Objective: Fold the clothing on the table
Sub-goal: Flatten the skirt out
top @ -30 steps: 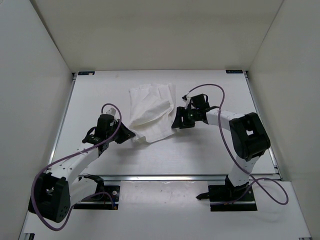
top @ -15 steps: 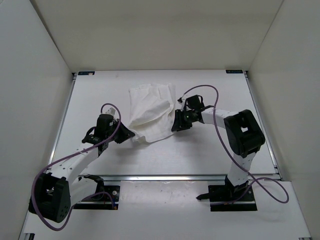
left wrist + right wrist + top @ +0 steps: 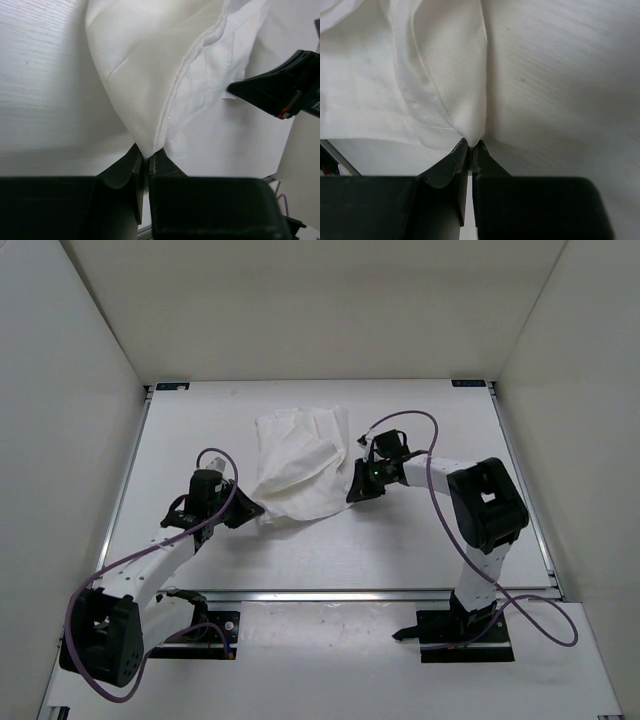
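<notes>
The clothing [image 3: 300, 462], a thin white garment with fine ridges, lies rumpled on the white table [image 3: 420, 540] between the two arms. My left gripper [image 3: 252, 512] is shut on its near left corner; in the left wrist view the ribbed cloth [image 3: 150, 75] rises in a cone from the pinched jaws of the left gripper [image 3: 147, 156]. My right gripper [image 3: 355, 488] is shut on the garment's right edge. The right wrist view shows a fold of cloth [image 3: 450, 85] nipped at the tip of the right gripper [image 3: 471, 146].
A silver rail [image 3: 350, 594] runs along the table's near edge, with rails on the left [image 3: 125, 485] and right [image 3: 520, 485] sides too. White walls enclose the table on three sides. The right gripper's dark body [image 3: 280, 92] shows beyond the cloth in the left wrist view.
My right gripper has moved down onto the garment's right edge and closed on it. The left gripper kept its grip and shifted slightly, holding its corner up.
</notes>
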You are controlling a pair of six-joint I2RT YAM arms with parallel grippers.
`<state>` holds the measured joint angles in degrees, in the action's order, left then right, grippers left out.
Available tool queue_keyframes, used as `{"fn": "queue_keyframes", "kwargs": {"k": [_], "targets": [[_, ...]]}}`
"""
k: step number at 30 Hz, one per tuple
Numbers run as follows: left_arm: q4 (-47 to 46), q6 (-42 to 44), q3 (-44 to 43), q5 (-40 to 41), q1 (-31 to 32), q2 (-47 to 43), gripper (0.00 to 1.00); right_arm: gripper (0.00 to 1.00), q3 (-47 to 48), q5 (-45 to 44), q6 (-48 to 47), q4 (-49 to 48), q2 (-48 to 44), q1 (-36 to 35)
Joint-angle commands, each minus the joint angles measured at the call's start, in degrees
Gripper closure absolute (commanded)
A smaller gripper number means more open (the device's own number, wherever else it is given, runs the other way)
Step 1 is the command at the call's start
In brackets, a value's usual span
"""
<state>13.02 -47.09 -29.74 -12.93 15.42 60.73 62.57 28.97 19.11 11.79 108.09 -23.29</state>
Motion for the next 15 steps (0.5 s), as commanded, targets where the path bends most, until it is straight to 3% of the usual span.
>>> {"fn": "queue_keyframes", "kwargs": {"k": [1,8,12,15], "targets": [[2.3,4.9,-2.4,3.2,-1.3,-2.3,1.00,0.99,-0.9,-4.6,-0.4,2.2,-7.3,3.9],[12.5,18.9,-15.2,12.8,0.6,0.6,1.00,1.00,0.7,-12.6,-3.4,8.4,-26.3,7.5],[14.8,17.9,-15.8,10.4,-0.4,1.0,1.00,1.00,-1.2,-12.0,-3.2,11.3,-34.3,8.9],[13.8,12.6,-11.6,11.2,4.0,0.2,1.00,1.00,-5.2,-13.7,-2.8,14.3,-38.3,7.7]]}}
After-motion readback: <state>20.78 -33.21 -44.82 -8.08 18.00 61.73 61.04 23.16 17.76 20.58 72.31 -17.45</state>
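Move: Both hands already pinch the near corners of the skirt, which lies ahead between them. Its middle is about 16 cm ahead, 9 cm right and 8 cm below the left hand, and some 11 cm ahead, 10 cm left and 2 cm below the right. The skirt's far right corner lies about 26 cm straight ahead of the right hand, 2 cm lower. Keeping both corners pinched, the right hand rises about 20 cm and rightward, the left 7 cm, forward too. ##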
